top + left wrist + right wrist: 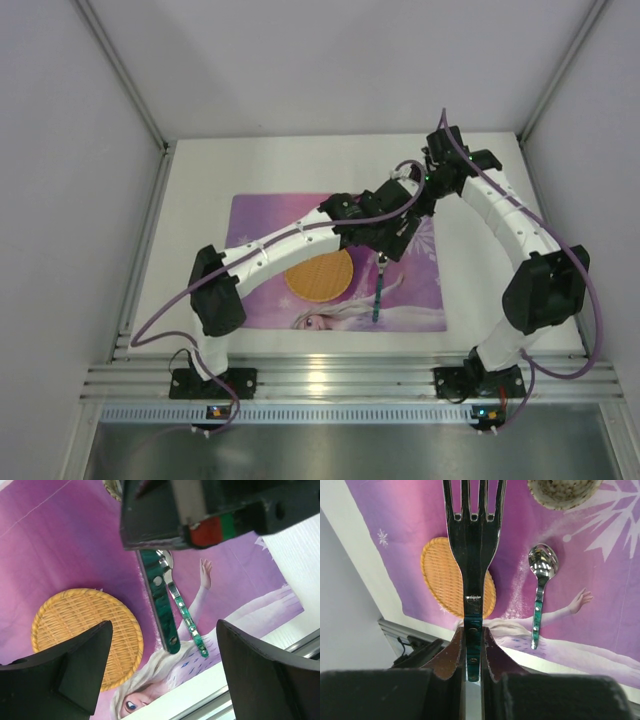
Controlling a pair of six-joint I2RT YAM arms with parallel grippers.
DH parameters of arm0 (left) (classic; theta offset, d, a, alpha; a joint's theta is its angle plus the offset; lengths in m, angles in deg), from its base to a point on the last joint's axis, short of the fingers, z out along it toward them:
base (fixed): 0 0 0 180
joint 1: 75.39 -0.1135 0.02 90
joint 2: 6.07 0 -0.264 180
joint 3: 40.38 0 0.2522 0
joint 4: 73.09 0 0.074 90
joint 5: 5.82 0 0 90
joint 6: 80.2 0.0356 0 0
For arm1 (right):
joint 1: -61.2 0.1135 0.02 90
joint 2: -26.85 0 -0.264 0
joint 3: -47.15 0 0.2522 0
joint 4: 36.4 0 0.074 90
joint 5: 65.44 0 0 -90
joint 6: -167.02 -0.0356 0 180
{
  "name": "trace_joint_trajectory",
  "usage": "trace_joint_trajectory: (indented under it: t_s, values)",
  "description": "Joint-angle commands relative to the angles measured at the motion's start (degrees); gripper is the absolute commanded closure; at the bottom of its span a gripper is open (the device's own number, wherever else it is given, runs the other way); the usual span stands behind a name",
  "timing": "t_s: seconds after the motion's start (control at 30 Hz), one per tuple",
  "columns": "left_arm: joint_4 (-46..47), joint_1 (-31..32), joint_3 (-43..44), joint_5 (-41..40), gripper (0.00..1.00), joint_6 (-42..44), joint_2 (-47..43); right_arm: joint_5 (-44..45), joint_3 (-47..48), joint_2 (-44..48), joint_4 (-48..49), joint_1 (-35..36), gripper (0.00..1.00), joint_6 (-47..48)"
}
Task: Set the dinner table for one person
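Observation:
My right gripper [474, 630] is shut on a fork [472, 540] with a green handle. The tines stand up close to the right wrist camera and the handle hangs down past the fingers. In the left wrist view that handle [161, 600] drops from the right gripper's black body [200, 515], and its free end lies between the wide-open fingers of my left gripper [164, 625], touching neither. A green-handled spoon [187, 617] lies on the purple placemat [260, 215] beside a round wicker mat [318, 275]. The placemat rests on the white dinner table [200, 190].
A speckled bowl [565, 490] stands on the placemat behind the spoon [540, 587], mostly hidden under the arms in the top view. Grey walls close in the table on three sides. A metal rail [330, 380] runs along the near edge.

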Motion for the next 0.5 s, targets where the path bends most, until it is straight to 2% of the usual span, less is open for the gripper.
trace_joint_trajectory:
  t_s: [0.0, 0.13, 0.23, 0.27, 0.37, 0.47]
  values:
    - [2.3, 1.0, 1.3, -2.4, 0.11, 1.7, 0.9, -4.2, 1.1, 0.6, 0.2, 0.8, 1.00, -0.8]
    - [1.7, 2.3, 1.5, -9.6, 0.16, 2.9, 2.7, -7.0, 0.7, 1.3, 0.1, 0.7, 1.00, -1.0]
    - [1.0, 3.7, 2.6, -15.2, 0.24, 5.5, 4.6, -8.8, 0.2, 1.7, 0.0, 0.7, 1.00, -1.0]
    - [1.0, 4.2, 2.8, -18.3, 0.31, 6.3, 5.1, -9.1, -0.3, 1.8, 0.0, 0.9, 1.00, -1.0]
    - [0.9, 5.7, 4.1, -23.8, 0.34, 9.6, 6.9, -10.2, -1.3, 1.6, -0.3, 1.8, 1.00, -0.8]
    - [1.8, 8.2, 4.6, -27.5, 0.42, 12.8, 8.4, -10.5, -1.9, 1.5, -0.5, 2.7, 1.00, -0.8]
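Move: Just ahead of the open left gripper, the fork's green handle hangs back from the right gripper, its middle about 3 cm ahead of the left hand and 2 cm below. From the right hand, which holds the fork, the left gripper lies some 5 cm back, level. Under the left hand by some 18 cm: spoon 6 cm back and 2 cm left, cup 10 cm ahead and 2 cm right, woven plate 17 cm left and 2 cm back. Sinking about 2.5 cm, then also easing forward and slightly left, the left hand brings its fingers around the fork's handle, closing them from nearly wide open to a bit over half while the wrist tilts some 20 degrees to point more straight ahead. The right hand keeps its pinch on the fork and drifts about 2 cm back and left towards the left gripper, tilting slightly. ##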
